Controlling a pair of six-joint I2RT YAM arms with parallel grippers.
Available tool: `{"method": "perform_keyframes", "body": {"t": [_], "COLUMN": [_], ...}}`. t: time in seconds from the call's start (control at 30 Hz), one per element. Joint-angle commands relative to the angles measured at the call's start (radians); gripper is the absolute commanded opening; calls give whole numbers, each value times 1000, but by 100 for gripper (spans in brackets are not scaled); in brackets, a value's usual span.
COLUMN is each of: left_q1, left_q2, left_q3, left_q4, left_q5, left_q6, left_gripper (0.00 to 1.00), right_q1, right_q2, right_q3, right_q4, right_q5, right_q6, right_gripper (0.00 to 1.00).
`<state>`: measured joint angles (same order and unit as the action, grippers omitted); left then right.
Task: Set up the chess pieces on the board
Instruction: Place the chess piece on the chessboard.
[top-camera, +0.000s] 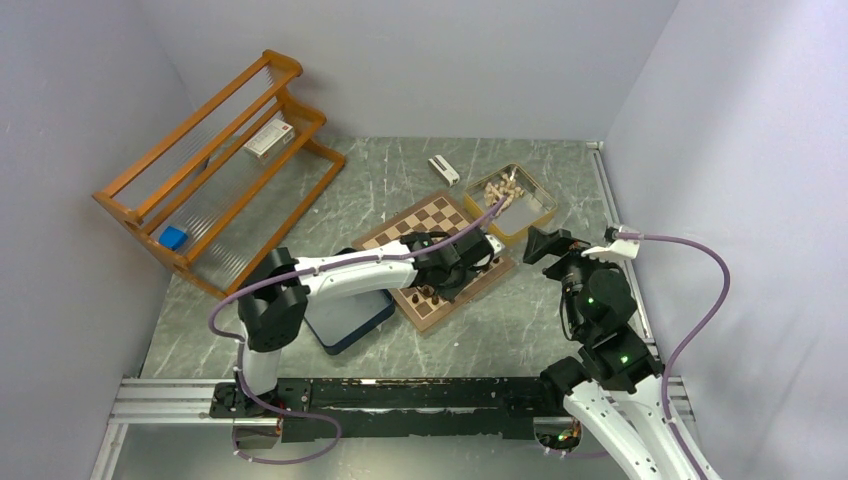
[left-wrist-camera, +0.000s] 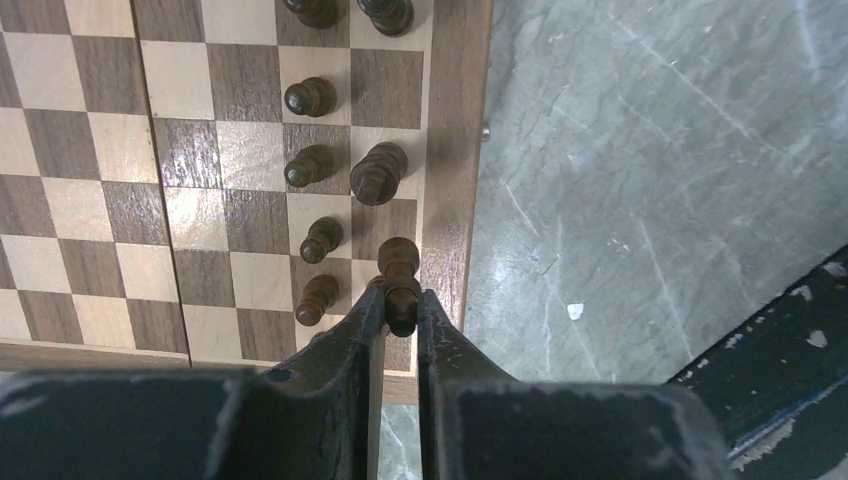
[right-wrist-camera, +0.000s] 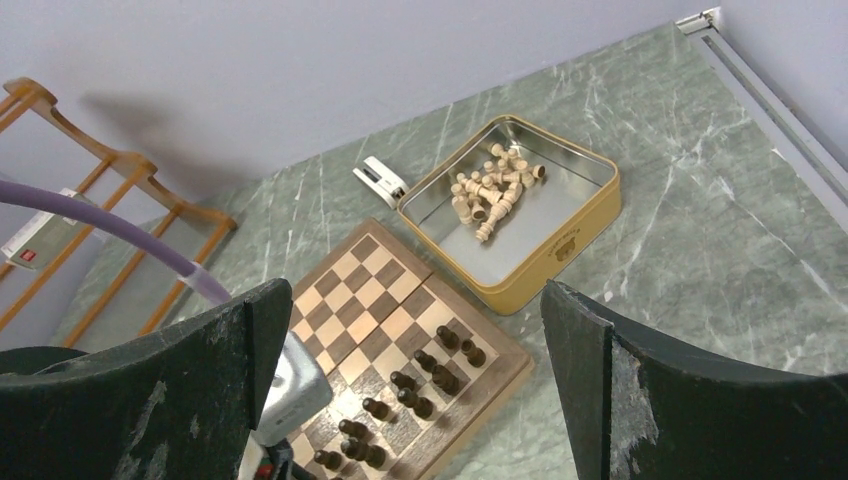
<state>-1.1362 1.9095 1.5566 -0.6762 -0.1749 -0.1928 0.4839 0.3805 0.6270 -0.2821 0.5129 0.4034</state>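
Observation:
The board (top-camera: 425, 218) lies mid-table, with several dark chess pieces (top-camera: 428, 296) in two rows along its near right edge. My left gripper (top-camera: 462, 270) hangs over that edge. In the left wrist view the left gripper (left-wrist-camera: 400, 300) is shut on the head of a dark piece (left-wrist-camera: 400, 268) over an edge-row square by the board's (left-wrist-camera: 100, 150) corner. Other dark pieces (left-wrist-camera: 378, 173) stand beyond it. I cannot tell if the held piece touches the board. My right gripper (top-camera: 545, 245) is open and empty, raised right of the board. The right wrist view looks across at the board (right-wrist-camera: 365, 290) and the pieces (right-wrist-camera: 420, 375).
A yellow-sided tin (top-camera: 535, 212) with pale beige pieces (top-camera: 500, 190) stands just beyond the board's right corner; the tin also shows in the right wrist view (right-wrist-camera: 560, 245). A dark blue box (top-camera: 345, 318) lies under the left arm. A wooden rack (top-camera: 215, 160) stands back left. A small white object (top-camera: 443, 170) lies behind the board.

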Motion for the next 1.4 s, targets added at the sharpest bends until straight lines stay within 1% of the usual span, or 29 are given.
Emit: {"method": "perform_keyframes", "body": {"t": [0.0,0.3,0.73,0.8,0.9,0.97,1.3,1.37], "left_q1": [-5,-5,-5,-5,-5,-5,-5,-5], "left_q2": [36,54,88,88,85,85,78,67], "left_q3": [20,14,29,29,30,30,48,45], "left_q4": [5,8,-2,-1,-1,-1,-7,3], "left_q5": [-32,-45,-46,-46,-54,-58,-75,-73], "left_q6": [20,22,27,29,28,27,25,24], "left_gripper": [12,14,20,22,30,33,38,40], "right_q1": [1,1,1,1,1,1,1,1], "right_q2": [-20,-22,-22,-20,-20,-19,-16,-17], "right_q3": [-8,-5,-9,-6,-7,-9,-15,-15], "right_q4": [-1,5,9,9,11,14,15,13], "right_q5": [18,19,17,17,16,14,7,7], "right_q6": [-8,-18,-21,-24,-27,-28,-26,-21], "right_gripper": [100,100,100,100,100,100,100,100]}}
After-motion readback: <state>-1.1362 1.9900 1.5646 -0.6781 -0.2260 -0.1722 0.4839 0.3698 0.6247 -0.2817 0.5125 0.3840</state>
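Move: The dark chess piece already pinched in the left fingers is bound for the empty back-rank square nearly straight below, about 7 cm down and 1 cm ahead. Beside that square, the tall crowned piece stands some 3 cm ahead and 2 cm right of the hand, the end piece 1 cm back and 2 cm left, and a pawn about 3 cm ahead and 2 cm left. From the idle right hand the square lies roughly 18 cm left, 2 cm back and 24 cm below. The held piece is lowered about 3 cm by the left hand, almost straight down to the board between the crowned piece and the end piece, with a brief halt partway and a slight wrist tilt of some 5 degrees. Then the fingers open to about twice their gap and let go of the piece, staying low on either side of its head. ##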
